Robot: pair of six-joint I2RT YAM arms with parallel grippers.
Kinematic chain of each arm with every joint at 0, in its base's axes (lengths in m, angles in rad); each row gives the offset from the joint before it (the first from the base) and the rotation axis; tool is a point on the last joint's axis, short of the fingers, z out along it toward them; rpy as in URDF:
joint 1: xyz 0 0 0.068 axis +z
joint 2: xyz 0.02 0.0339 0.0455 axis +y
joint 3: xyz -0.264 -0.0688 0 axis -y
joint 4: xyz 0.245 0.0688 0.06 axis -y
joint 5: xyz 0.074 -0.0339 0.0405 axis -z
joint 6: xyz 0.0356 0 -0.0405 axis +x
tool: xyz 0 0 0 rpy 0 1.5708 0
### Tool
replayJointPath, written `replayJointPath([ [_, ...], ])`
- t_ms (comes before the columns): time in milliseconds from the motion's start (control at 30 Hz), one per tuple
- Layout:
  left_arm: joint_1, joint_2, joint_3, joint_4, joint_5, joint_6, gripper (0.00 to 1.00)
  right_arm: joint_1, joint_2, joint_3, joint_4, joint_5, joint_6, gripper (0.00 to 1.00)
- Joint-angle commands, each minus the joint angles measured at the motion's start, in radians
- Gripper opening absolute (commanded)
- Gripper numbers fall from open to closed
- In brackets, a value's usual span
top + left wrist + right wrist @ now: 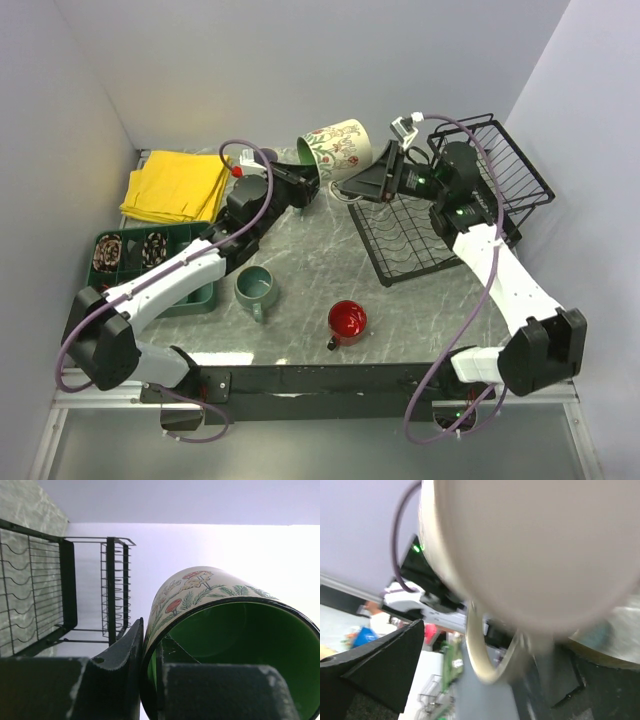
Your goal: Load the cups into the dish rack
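A cream cup with a flower pattern and green inside (337, 146) hangs tilted above the table's far middle. My left gripper (306, 183) is shut on its rim; in the left wrist view one finger (120, 665) lies outside the wall of the cup (235, 630) and one inside. My right gripper (358, 178) stands open just right of this cup. In the right wrist view the cup's base (535, 545) is blurred, and its cream handle (485, 652) lies between my spread fingers (385, 665). A grey-green cup (256, 289) and a shiny red cup (346, 320) stand on the table. The black wire dish rack (405, 235) lies at the right.
The rack's taller basket (497, 165) rises at the far right. A green compartment tray (118, 262) sits at the left under my left arm, with a yellow cloth (178, 186) behind it. Walls close in on the left, back and right.
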Motion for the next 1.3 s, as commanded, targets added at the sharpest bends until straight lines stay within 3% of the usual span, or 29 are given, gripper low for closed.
replayJointPath([
  [0, -0.009, -0.024, 0.061, 0.239, 0.022, -0.069, 0.01, 0.032, 0.037, 0.061, 0.176, -0.003, 0.181, 0.88],
  [167, -0.018, -0.001, 0.069, 0.243, 0.033, -0.066, 0.01, 0.039, 0.034, 0.024, 0.275, -0.001, 0.279, 0.75],
  [433, -0.029, 0.022, 0.07, 0.22, 0.028, -0.034, 0.01, 0.039, 0.033, 0.003, 0.294, 0.003, 0.328, 0.49],
  [633, -0.046, 0.042, 0.075, 0.188, 0.018, 0.002, 0.01, 0.039, 0.031, -0.001, 0.285, 0.003, 0.321, 0.45],
  [733, -0.054, 0.06, 0.083, 0.18, 0.018, 0.017, 0.01, 0.037, 0.028, -0.008, 0.278, 0.003, 0.311, 0.38],
  [767, -0.058, 0.068, 0.086, 0.177, 0.018, 0.022, 0.01, 0.039, 0.03, -0.01, 0.284, 0.002, 0.314, 0.35],
  [867, -0.061, 0.083, 0.092, 0.191, 0.028, 0.031, 0.01, 0.035, 0.025, -0.017, 0.289, -0.012, 0.299, 0.0],
  [967, -0.066, 0.085, 0.095, 0.193, 0.037, 0.043, 0.03, 0.023, 0.005, -0.03, 0.301, -0.018, 0.285, 0.0],
  [1000, -0.066, 0.083, 0.093, 0.193, 0.039, 0.049, 0.06, 0.014, 0.001, -0.037, 0.323, -0.018, 0.288, 0.0],
  [1133, -0.066, 0.049, 0.067, 0.179, 0.025, 0.075, 0.39, -0.047, -0.035, -0.053, 0.335, -0.035, 0.275, 0.0],
  [1267, -0.066, -0.02, 0.031, 0.137, 0.013, 0.124, 0.64, -0.086, -0.045, -0.048, 0.308, -0.054, 0.2, 0.0],
])
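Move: The patterned mug hangs from the left fingers by the lower side of its rim, its body about 3 cm ahead, 4 to the right and 4 above that hand. Its handle is roughly 2 cm back, 5 to the right and 4 up from the left hand. From the right hand the handle sits 2 cm to the left and 1 ahead, the body 6 ahead and 3 left. The dish rack is some 13 cm ahead, 18 to the right and 35 below the right hand. Pinching the mug's handle, the right fingers close from nearly wide open after easing up and left a couple of centimetres and tipping down some 10 degrees; then that hand shifts back right about 2 cm and sinks slightly. The left hand, still holding the rim, drifts about 3 cm right and a little up, then opens its fingers about halfway near the end. ##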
